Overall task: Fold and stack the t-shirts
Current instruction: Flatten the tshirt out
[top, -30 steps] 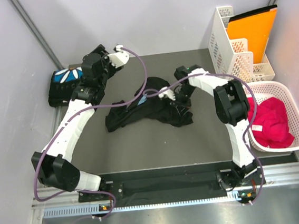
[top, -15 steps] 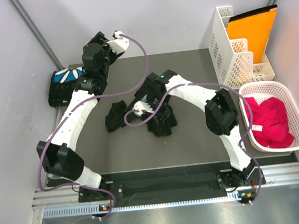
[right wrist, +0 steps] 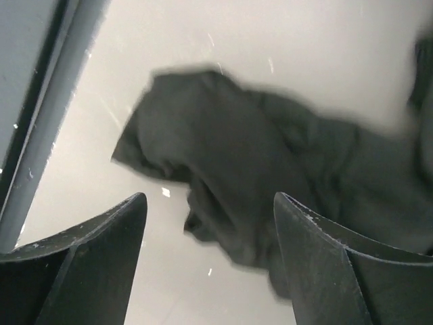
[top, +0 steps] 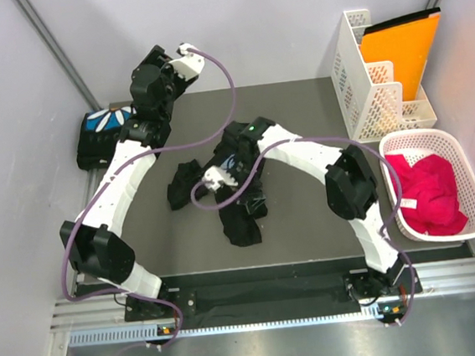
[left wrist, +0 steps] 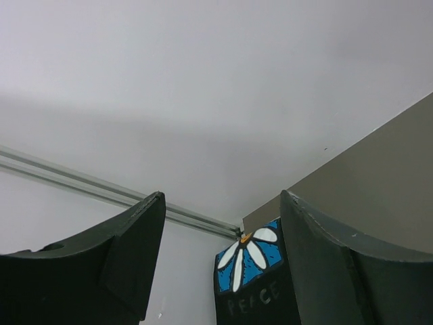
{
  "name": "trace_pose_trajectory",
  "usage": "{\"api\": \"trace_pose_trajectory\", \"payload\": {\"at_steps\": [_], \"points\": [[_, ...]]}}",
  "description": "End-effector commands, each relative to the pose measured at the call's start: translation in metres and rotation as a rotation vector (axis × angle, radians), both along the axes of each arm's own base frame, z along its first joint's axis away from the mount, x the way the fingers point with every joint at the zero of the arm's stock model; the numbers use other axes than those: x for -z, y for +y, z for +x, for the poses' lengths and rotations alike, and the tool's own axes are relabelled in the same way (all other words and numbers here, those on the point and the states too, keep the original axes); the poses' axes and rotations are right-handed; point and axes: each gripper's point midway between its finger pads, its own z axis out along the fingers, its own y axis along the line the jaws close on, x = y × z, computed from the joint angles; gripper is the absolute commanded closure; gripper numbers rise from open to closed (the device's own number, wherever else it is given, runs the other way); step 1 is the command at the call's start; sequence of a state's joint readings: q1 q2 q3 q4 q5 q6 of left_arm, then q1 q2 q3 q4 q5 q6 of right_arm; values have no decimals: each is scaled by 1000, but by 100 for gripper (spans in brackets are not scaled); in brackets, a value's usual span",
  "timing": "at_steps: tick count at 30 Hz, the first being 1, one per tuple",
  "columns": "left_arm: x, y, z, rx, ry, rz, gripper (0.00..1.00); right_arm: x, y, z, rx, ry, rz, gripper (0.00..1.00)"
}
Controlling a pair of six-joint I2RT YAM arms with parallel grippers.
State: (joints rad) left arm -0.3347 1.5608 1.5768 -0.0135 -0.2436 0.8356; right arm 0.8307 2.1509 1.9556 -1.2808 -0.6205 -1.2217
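Observation:
One of the t-shirts, folded with its blue print of white petals up (top: 103, 130), lies in the far left corner of the table. It shows low between my left gripper's (left wrist: 220, 198) open fingers, as the petal-print shirt (left wrist: 252, 267). That gripper is raised above it and holds nothing. A second black t-shirt (top: 239, 216) lies crumpled at the middle of the table. My right gripper (top: 224, 172) hovers over it. In the right wrist view this gripper (right wrist: 210, 198) is open and the crumpled shirt (right wrist: 270, 176) is below it, blurred and free of the fingers.
A white basket (top: 465, 160) holding red cloth (top: 431, 193) stands at the right edge. Behind it is a white rack (top: 357, 65) with an orange folder (top: 397, 45). Purple cables loop over both arms. Grey walls close in the back and left sides.
My right gripper carried the black shirt to the left and towards the front, then opened and let it go; the cloth now lies lower on the table. The left arm rose slightly.

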Motion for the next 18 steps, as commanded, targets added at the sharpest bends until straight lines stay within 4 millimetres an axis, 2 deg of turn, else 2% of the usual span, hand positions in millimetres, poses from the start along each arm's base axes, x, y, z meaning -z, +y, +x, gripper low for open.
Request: {"api": "trace_pose_trajectory", "payload": {"at_steps": [1, 4, 5, 6, 7, 9, 10, 11, 12, 13, 14, 15, 18], "points": [[-42, 2, -6, 2, -118, -56, 27, -45, -32, 64, 264, -39, 133, 23], [-42, 3, -7, 1, -116, -65, 27, -58, -53, 104, 450, -33, 186, 23], [-40, 3, -9, 1, -111, -68, 27, -59, -72, 126, 536, -32, 196, 23], [-36, 3, -10, 1, -100, -70, 27, -58, -80, 138, 611, -7, 196, 23], [-34, 3, -11, 5, -92, -75, 27, -64, -97, 161, 681, -24, 227, 23], [-20, 0, -14, 15, -56, -66, 27, -60, -106, 183, 791, 26, 237, 23], [-16, -1, -17, 23, -40, -59, 27, -67, -115, 203, 830, 1, 269, 23], [-5, -2, -18, 27, -18, -47, 27, -53, -119, 213, 860, 17, 248, 23], [-2, -5, -20, 36, -13, -40, 27, -50, -120, 221, 889, 12, 239, 25], [7, -5, -25, 42, 21, -19, 27, -55, -121, 234, 896, -27, 254, 25], [16, -6, -26, 45, 42, -6, 27, -49, -123, 241, 904, -52, 234, 25], [19, -9, -29, 50, 49, 2, 27, -38, -124, 249, 916, -64, 215, 26], [29, -10, -33, 56, 77, 21, 27, -23, -123, 270, 906, -165, 200, 25]]}}
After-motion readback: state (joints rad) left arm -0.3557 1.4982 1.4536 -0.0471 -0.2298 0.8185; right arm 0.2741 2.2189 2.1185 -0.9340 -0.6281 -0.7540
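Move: The t-shirt's far right corner lies about 26 cm ahead of the open right hand, some 3 cm to its right and 9 cm below. The t-shirt's just-released near end is 4 cm back and 2 cm left, its blue print 18 cm ahead and 5 cm left, both equally low. For the left hand, high up, the t-shirt's left end lies some 16 cm back, 3 cm right and 40 cm below; the far right corner is level ahead, 25 cm right. The t-shirt's near end is left behind as the still-open right hand sweeps about 25 cm forward and 14 cm to its right, rising slightly, towards the far right corner and ending out to the right of it, clear above the table; on the way the wrist swings some 50 degrees clockwise. Late on, the open left hand starts to sink a few centimetres, drawing back a little. ##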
